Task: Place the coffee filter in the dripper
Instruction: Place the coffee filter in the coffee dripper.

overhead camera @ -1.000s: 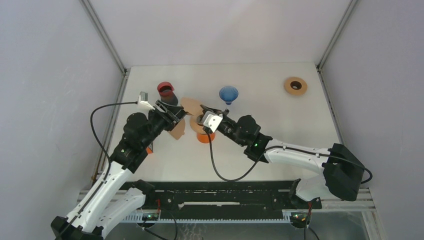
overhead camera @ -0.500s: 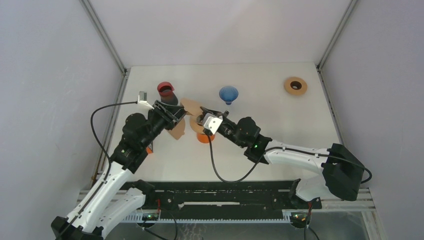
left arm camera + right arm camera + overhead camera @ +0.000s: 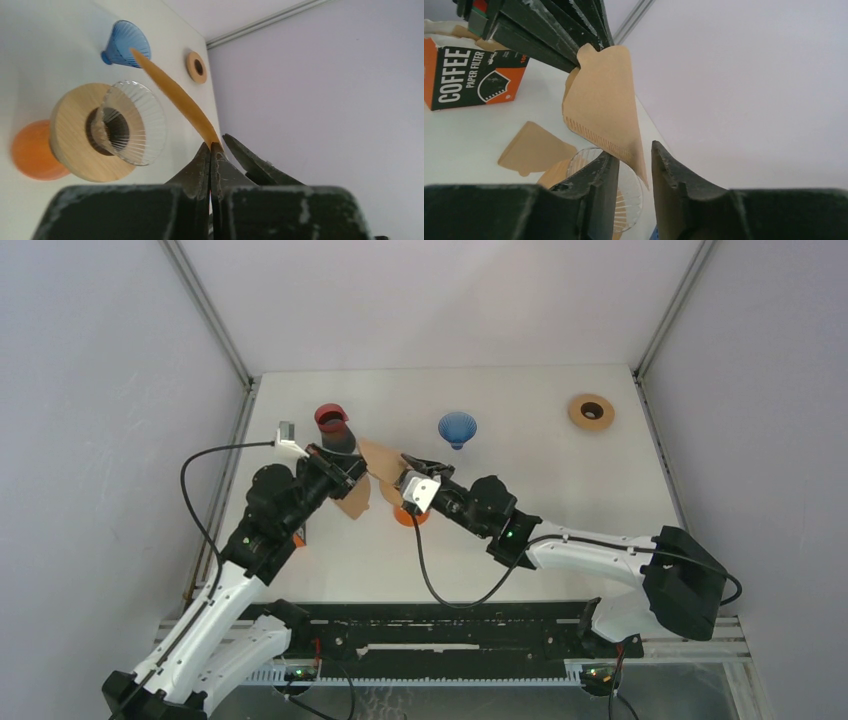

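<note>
A brown paper coffee filter (image 3: 378, 455) hangs in the air above the table, and my left gripper (image 3: 347, 464) is shut on its tip. In the left wrist view the filter (image 3: 175, 95) runs edge-on away from the closed left gripper (image 3: 210, 146). My right gripper (image 3: 635, 160) is open, and the filter's (image 3: 604, 105) lower corner hangs loose between its fingers. The clear ribbed glass dripper (image 3: 132, 122) with a wooden collar sits on an orange cup just below the filter. The right gripper (image 3: 410, 465) partly hides the dripper (image 3: 408, 508) from above.
A blue cone dripper (image 3: 457, 428) stands behind, and a wooden ring (image 3: 590, 411) lies far right. A red-topped dark cup (image 3: 332, 425) is at the back left. An orange filter box (image 3: 469, 75) and loose filters (image 3: 536, 147) lie beside the glass dripper.
My left gripper has closed on the filter's tip. My right gripper, shut on the filter before, has opened its fingers and edged slightly left.
</note>
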`<state>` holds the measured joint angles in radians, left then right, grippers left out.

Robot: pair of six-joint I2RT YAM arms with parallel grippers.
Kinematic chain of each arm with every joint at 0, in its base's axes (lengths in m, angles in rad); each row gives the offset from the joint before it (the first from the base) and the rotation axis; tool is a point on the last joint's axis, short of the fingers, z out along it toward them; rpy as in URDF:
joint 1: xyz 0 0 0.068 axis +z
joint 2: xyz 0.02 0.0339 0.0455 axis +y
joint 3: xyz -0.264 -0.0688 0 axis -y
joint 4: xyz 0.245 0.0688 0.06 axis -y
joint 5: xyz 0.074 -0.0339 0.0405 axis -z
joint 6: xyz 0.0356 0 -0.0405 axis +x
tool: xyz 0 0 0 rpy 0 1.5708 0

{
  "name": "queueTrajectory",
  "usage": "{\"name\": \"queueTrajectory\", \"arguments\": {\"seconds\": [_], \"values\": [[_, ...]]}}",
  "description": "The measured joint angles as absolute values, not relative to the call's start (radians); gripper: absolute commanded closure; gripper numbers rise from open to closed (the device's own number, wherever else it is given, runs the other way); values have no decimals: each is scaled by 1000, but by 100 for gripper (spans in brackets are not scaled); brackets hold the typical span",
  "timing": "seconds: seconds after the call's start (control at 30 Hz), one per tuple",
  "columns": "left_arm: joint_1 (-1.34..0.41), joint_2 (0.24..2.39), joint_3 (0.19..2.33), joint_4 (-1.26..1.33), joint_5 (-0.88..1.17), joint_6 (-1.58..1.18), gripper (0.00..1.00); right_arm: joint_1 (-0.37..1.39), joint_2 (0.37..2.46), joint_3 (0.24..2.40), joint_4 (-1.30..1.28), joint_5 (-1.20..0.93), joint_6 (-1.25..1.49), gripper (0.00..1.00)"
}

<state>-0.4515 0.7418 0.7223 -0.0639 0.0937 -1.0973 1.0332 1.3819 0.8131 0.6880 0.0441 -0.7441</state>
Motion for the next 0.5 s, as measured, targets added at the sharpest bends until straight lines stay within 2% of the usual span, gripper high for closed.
{"name": "queueTrajectory", "arguments": {"seconds": [0.2, 0.5], "values": [[-451, 783, 822, -179, 52, -995, 100, 1041, 1356, 812, 593, 44, -714, 38], [-524, 953, 1103, -400, -22, -749, 100, 1042, 1155, 811, 440, 18, -559, 20]]}}
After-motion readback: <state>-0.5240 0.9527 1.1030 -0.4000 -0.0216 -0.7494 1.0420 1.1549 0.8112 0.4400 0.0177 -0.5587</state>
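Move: The left hand holds the coffee filter, and the clear dripper lies about 7 cm to its right, roughly level fore and aft and some 11 cm below. A spare filter lies on the table about 5 cm left of that hand, 4 cm farther out and 28 cm down. The blue dripper is some 10 cm right of and 16 cm beyond the clear one. From the right hand, the held filter's middle is about 4 cm left and 1 cm ahead, at its height, and the clear dripper 2 cm ahead, 1 cm right, 11 cm below. Right hand opens, withdrawing 5 cm back-right and up; left, still pinching the filter, rises, rolling about 20 degrees. ##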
